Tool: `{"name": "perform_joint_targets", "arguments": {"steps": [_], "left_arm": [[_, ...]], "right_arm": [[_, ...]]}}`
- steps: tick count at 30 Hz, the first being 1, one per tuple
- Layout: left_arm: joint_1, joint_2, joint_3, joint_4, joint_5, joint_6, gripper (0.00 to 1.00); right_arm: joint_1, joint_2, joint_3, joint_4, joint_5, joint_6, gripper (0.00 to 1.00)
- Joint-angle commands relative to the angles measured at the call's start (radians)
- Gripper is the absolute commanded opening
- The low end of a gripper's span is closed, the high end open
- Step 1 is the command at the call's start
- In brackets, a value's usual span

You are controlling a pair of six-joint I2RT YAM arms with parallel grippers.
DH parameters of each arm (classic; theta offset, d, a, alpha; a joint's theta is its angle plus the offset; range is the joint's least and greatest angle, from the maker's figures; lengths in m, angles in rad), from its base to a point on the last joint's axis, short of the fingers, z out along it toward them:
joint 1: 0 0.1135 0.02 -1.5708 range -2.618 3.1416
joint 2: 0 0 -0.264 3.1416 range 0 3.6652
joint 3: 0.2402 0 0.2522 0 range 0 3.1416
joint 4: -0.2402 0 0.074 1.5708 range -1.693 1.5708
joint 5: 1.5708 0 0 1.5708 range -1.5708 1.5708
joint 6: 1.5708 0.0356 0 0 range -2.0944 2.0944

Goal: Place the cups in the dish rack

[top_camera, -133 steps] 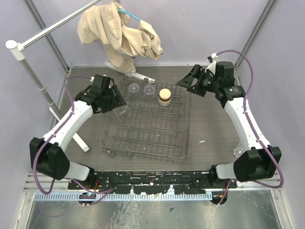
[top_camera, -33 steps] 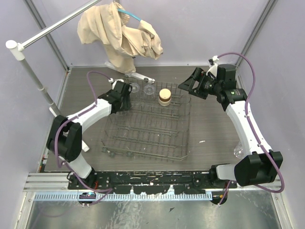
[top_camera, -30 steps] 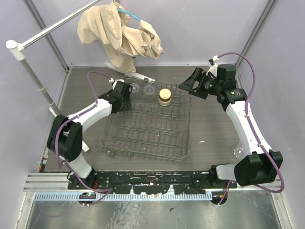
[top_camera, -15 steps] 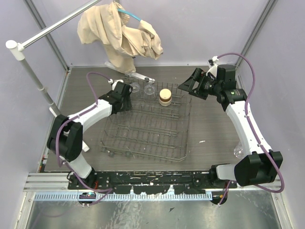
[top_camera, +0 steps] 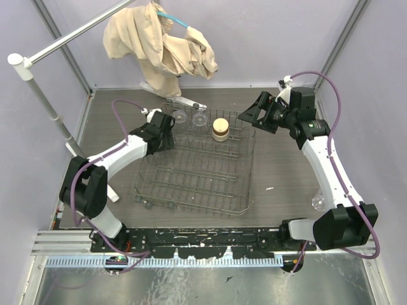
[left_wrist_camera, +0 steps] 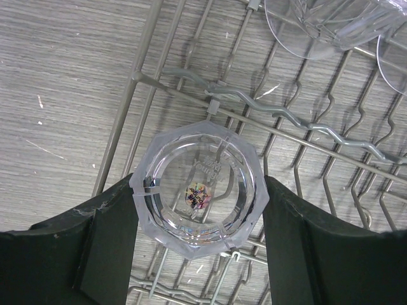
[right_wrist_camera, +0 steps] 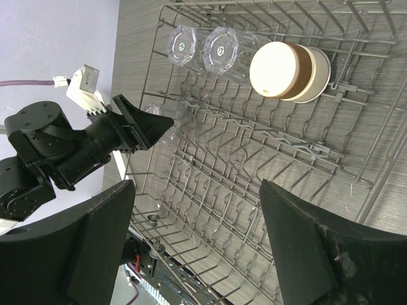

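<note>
My left gripper (top_camera: 163,129) is shut on a clear faceted cup (left_wrist_camera: 201,189), seen bottom-up between both black fingers (left_wrist_camera: 108,235). It hangs over the far-left corner of the grey wire dish rack (top_camera: 191,206). Two more clear cups (top_camera: 180,117) (top_camera: 199,119) and a tan-brown cup (top_camera: 220,129) stand along the rack's far row. My right gripper (top_camera: 254,113) hovers open and empty above the rack's far-right corner. The right wrist view shows the rack (right_wrist_camera: 254,159), the tan cup (right_wrist_camera: 286,70) and the held cup (right_wrist_camera: 166,125).
Another clear cup (top_camera: 317,202) stands on the table near the right arm's base. A beige cloth (top_camera: 159,44) hangs on a white stand (top_camera: 38,89) at the back left. Purple walls close in the table.
Since the earliest frame the left arm has come down over the rack's far-left corner with the cup. Over the last second both arms have barely moved.
</note>
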Motion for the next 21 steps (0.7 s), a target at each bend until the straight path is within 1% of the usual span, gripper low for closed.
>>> {"name": "perform_joint_targets", "arguments": {"steps": [1,10,11,12,13,17,21], "left_arm": [[-0.013,-0.018,-0.018,-0.058,0.023,-0.018,0.63],[-0.028,-0.003,0.011,-0.08,0.034,-0.021,0.75],[-0.028,-0.002,0.015,-0.084,0.032,-0.021,0.81],[-0.028,-0.002,0.018,-0.091,0.03,-0.022,0.91],[-0.028,-0.001,0.021,-0.098,0.027,-0.024,0.94],[-0.028,-0.007,0.026,-0.107,0.029,-0.025,0.98],[-0.028,-0.029,0.046,-0.12,0.024,-0.021,1.0]], "right_arm": [[-0.003,-0.042,-0.009,0.031,-0.015,-0.017,0.85],[-0.004,-0.05,-0.018,0.033,-0.019,-0.018,0.85],[-0.004,-0.05,-0.017,0.033,-0.019,-0.019,0.85],[-0.004,-0.05,-0.017,0.034,-0.019,-0.018,0.85],[-0.004,-0.05,-0.017,0.033,-0.018,-0.019,0.85],[-0.005,-0.051,-0.018,0.035,-0.018,-0.018,0.85],[-0.004,-0.052,-0.019,0.034,-0.014,-0.023,0.85]]}}
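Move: The cup I still grip, base up, is set in the rack's left side, its middle about 1 cm ahead of my left hand and 3 cm below. Two loaded cups stand beyond: the nearer cup some 10 cm ahead and 6 cm right, the farther cup 9 cm ahead and 12 cm right. The cream jar is about 5 cm ahead and 18 cm right. From my right hand, the gripped cup lies roughly 28 cm left, 3 cm ahead and 22 cm down. I let go of the cup with my left hand: the fingers spread from their grip around its base to fully open while the hand draws back towards me about 2.5 cm and sinks about 1 cm, slowly at first, then quicker. The wrist tips the fingers some 5 degrees farther down. ##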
